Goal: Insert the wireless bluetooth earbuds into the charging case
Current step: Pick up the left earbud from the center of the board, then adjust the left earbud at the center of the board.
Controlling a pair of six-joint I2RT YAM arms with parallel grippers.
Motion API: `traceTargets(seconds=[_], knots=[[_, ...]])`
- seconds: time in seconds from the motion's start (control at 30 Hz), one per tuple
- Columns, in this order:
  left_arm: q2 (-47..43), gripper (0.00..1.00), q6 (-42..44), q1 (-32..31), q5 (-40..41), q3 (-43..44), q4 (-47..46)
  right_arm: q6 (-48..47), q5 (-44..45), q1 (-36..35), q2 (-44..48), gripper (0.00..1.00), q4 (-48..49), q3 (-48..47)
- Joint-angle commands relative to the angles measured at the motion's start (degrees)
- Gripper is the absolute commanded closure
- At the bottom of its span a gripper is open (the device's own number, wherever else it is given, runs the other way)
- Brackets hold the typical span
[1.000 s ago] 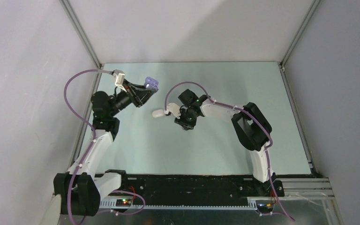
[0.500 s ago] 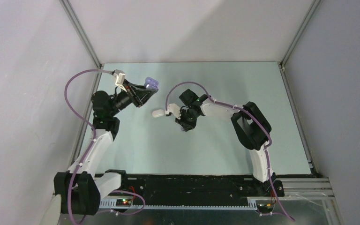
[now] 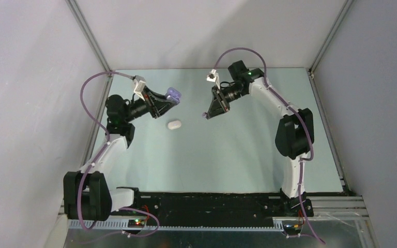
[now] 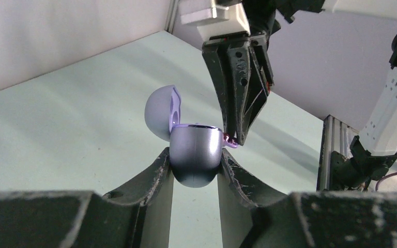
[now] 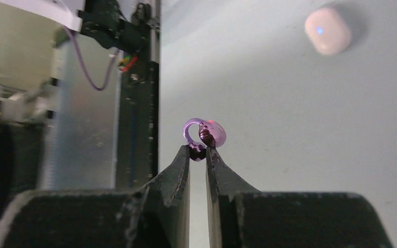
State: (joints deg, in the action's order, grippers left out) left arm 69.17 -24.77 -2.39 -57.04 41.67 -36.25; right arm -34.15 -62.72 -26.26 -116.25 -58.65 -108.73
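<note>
My left gripper (image 4: 195, 155) is shut on the purple charging case (image 4: 195, 160) and holds it above the table with its lid (image 4: 161, 111) flipped open. In the top view the case (image 3: 173, 95) sits at the left gripper (image 3: 166, 103). My right gripper (image 5: 198, 149) is shut on a small purple earbud (image 5: 207, 135), pinched at the very fingertips. In the left wrist view that earbud (image 4: 231, 139) hangs by the case's right rim. The top view shows a gap between the right gripper (image 3: 207, 114) and the case. No other earbuds are in view.
A white, pebble-like closed case (image 3: 174, 125) lies on the pale green table (image 3: 238, 155) between and below the two grippers; in the right wrist view it (image 5: 328, 30) shows a blue light. Grey walls and metal frame posts (image 3: 90, 46) bound the table.
The right arm has left the white case's side and swung up, tip now facing the purple case. The left gripper and its case shifted slightly right.
</note>
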Motion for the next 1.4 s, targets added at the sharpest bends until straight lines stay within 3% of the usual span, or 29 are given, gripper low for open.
traceTargets(seconds=[0.0, 0.07, 0.13, 0.37, 0.47, 0.6, 0.7, 0.77, 0.87, 0.97, 1.23, 1.37], knots=[[0.7, 1.00, 2.5, 0.0, -2.0, 4.5, -1.8, 11.6, -9.9, 1.9, -0.8, 0.90, 0.4, 4.2], [1.0, 1.00, 2.8, 0.1, -1.4, 5.0, -0.6, 16.4, -4.0, 2.0, -1.1, 0.92, 3.6, 8.3], [1.0, 1.00, 3.3, 0.0, -1.2, 5.2, 0.3, 13.1, 2.1, 1.8, -2.4, 0.94, 1.4, 9.6], [-1.6, 1.00, 5.9, 0.1, -0.5, 4.1, 3.7, -18.4, 22.8, -0.9, -4.1, 0.94, -11.0, 10.2], [-2.8, 1.00, 6.5, 0.1, -0.1, 3.2, 4.5, -30.9, 29.4, -1.6, -0.6, 0.93, -6.2, 16.9], [-3.3, 1.00, 6.8, 0.0, 0.7, 2.5, 5.1, -39.9, 35.7, -3.6, 1.1, 0.90, -1.3, 22.2], [-3.3, 1.00, 6.9, 0.1, 1.1, 2.4, 5.4, -41.0, 38.3, -4.7, 0.0, 0.87, 1.8, 23.3], [-3.4, 1.00, 7.1, 0.0, 1.3, 2.6, 5.8, -40.0, 39.8, -5.1, -0.1, 0.80, 5.6, 24.2], [-3.4, 1.00, 7.3, 0.0, 1.4, 3.1, 6.5, -37.0, 41.9, -4.8, 2.6, 0.60, 9.3, 25.9], [-3.6, 1.00, 7.2, 0.0, 1.9, 3.5, 6.7, -31.7, 41.8, -4.1, 8.4, 0.50, 11.7, 28.6], [-3.5, 1.00, 6.6, -0.2, 3.9, 2.8, 5.9, -19.6, 42.1, -6.2, 23.4, 0.46, 25.4, 43.8], [-3.6, 1.00, 6.2, -0.4, 4.3, 2.8, 5.9, -11.8, 44.6, -8.0, 24.2, 0.53, 31.5, 46.2]])
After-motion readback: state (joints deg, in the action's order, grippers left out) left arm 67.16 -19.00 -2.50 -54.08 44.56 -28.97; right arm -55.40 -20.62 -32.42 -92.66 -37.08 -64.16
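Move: The right hand already holds the purple earbud up in the air. The bare patch of board where it gets set down lies about 4 cm back, 9 cm to the right and some 19 cm below. The white case stands about 5 cm ahead, 16 cm to the left and 18 cm down; the purple charging case is roughly level ahead, 16 cm left and 8 cm higher. From the left hand, that patch lies about 4 cm back, 25 cm right and 27 cm below. The right hand carries the pinched purple earbud away from the charging case, down about 18 cm and some 10 cm to the right with a slight draw back, while the wrist tips the fingers from pointing mostly left to pointing steeply down at the bare board. Down at the board the fingers open wide and let go of the earbud, then the hand eases forward a little and climbs clear by about 5 cm, drifting back and staying open. ##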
